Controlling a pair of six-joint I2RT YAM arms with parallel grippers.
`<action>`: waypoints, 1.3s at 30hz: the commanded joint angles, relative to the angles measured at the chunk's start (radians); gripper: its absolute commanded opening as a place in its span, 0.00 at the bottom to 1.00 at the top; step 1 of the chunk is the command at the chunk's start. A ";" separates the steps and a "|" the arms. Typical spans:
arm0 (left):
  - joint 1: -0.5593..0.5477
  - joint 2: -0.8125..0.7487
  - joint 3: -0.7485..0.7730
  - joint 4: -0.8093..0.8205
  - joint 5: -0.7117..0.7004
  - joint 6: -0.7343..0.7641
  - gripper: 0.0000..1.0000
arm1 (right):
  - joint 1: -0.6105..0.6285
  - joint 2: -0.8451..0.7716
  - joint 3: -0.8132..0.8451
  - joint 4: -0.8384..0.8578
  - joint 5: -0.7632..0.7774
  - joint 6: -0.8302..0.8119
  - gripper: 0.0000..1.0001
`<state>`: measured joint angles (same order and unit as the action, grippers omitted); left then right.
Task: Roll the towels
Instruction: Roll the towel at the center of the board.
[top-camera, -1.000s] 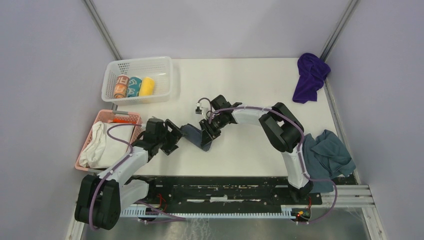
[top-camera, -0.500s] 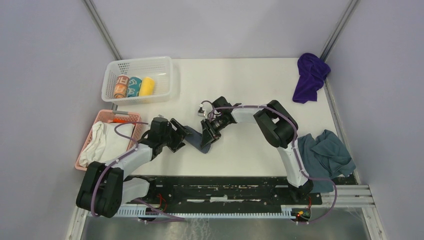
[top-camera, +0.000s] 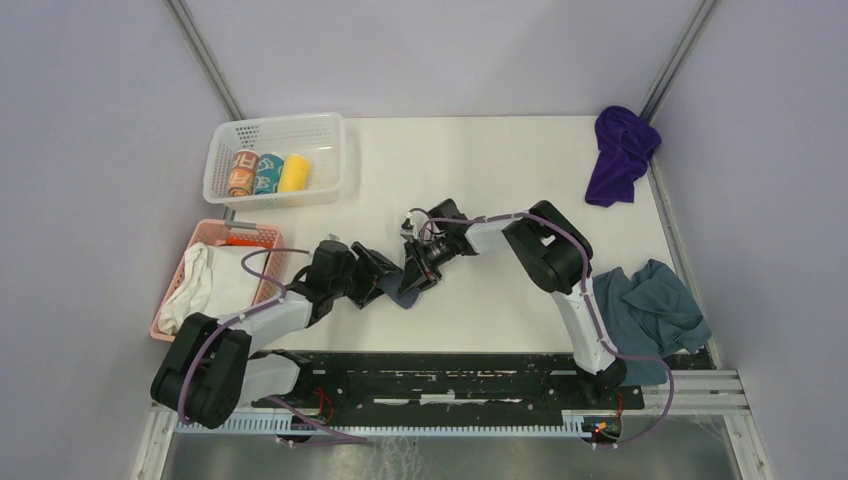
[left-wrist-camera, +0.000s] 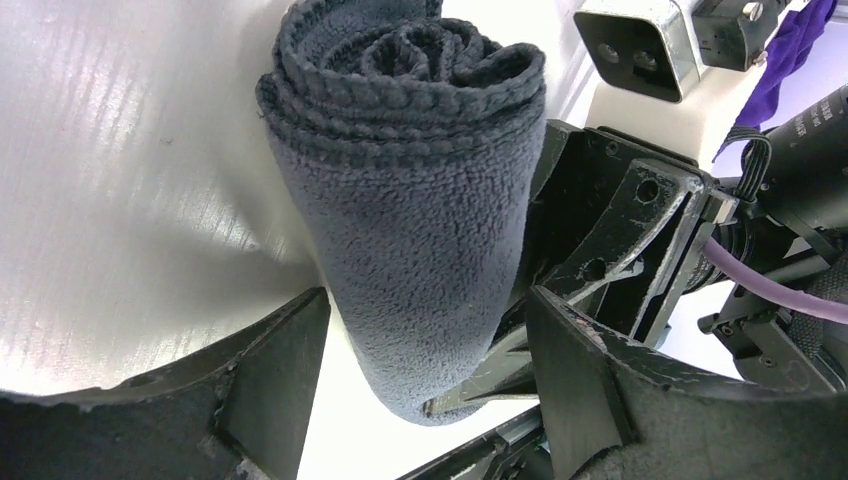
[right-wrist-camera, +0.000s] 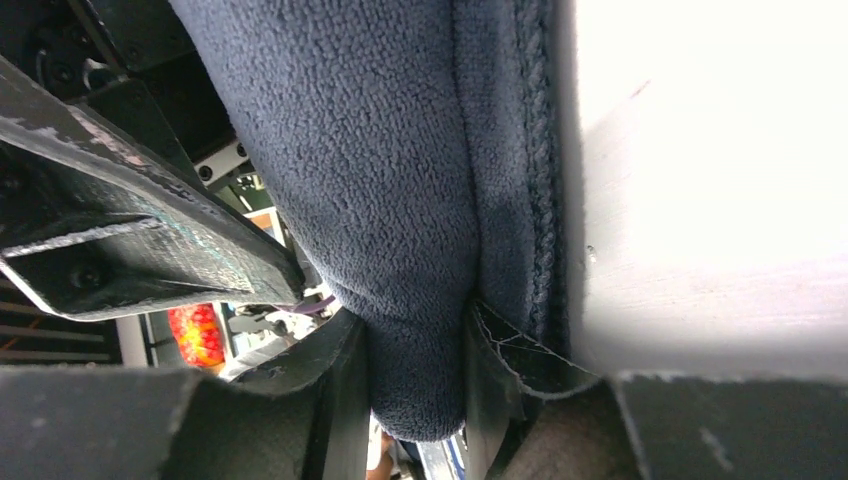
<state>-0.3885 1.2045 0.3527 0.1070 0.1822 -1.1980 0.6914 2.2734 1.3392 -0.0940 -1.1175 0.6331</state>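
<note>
The dark slate-grey towel (top-camera: 398, 294) is wound into a short roll near the middle of the table. Its spiral end (left-wrist-camera: 420, 60) shows in the left wrist view. My right gripper (top-camera: 412, 275) is shut on one end of the roll, the cloth (right-wrist-camera: 400, 200) squeezed between its fingers (right-wrist-camera: 335, 390). My left gripper (top-camera: 380, 283) reaches in from the left, open. Its jaws straddle the roll's other end (left-wrist-camera: 425, 320), with a gap at the left finger (left-wrist-camera: 270, 380). The purple towel (top-camera: 620, 155) lies crumpled at the far right corner.
A white basket (top-camera: 330, 150) at the far left holds three rolled towels (top-camera: 268, 172). A pink basket (top-camera: 215, 233) near the left edge holds a white cloth (top-camera: 210, 290). A blue-grey cloth (top-camera: 655, 305) lies bunched at the near right edge.
My left arm has slid right until its jaws straddle the roll, and the jaws have narrowed a little. The right gripper has stayed almost in place with the roll.
</note>
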 joint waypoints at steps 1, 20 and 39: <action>-0.013 0.018 -0.017 0.085 -0.030 -0.062 0.78 | 0.009 0.066 -0.071 0.133 0.122 0.124 0.40; -0.053 0.216 -0.029 0.117 -0.161 -0.038 0.65 | 0.010 0.059 -0.142 0.266 0.139 0.228 0.42; -0.054 0.301 0.243 -0.281 -0.317 0.184 0.42 | -0.008 -0.353 -0.282 0.050 0.450 -0.070 0.64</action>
<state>-0.4519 1.4483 0.5648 0.0154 0.0135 -1.1484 0.6949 2.0216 1.0966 0.0689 -0.8295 0.6815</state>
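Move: The rolled grey towel's middle sits about 2 cm to the right of the left hand, 1 cm ahead and 2 cm lower, between its open fingers. The right hand still pinches the roll's near end, with that middle about 3 cm to its left and 2 cm ahead, at its own height. From the left hand, the pink basket is roughly 32 cm to the left and 1 cm back, the white basket some 21 cm left and 22 cm ahead, both about level in height. Forward about 4 cm and down some 2 cm, the left hand slides along the roll with its fingers astride, closing until they pinch its sides, the wrist rolling some 10 degrees late on. The right hand holds the near end with barely a shift, then opens and comes free, backing off to the right and up. ##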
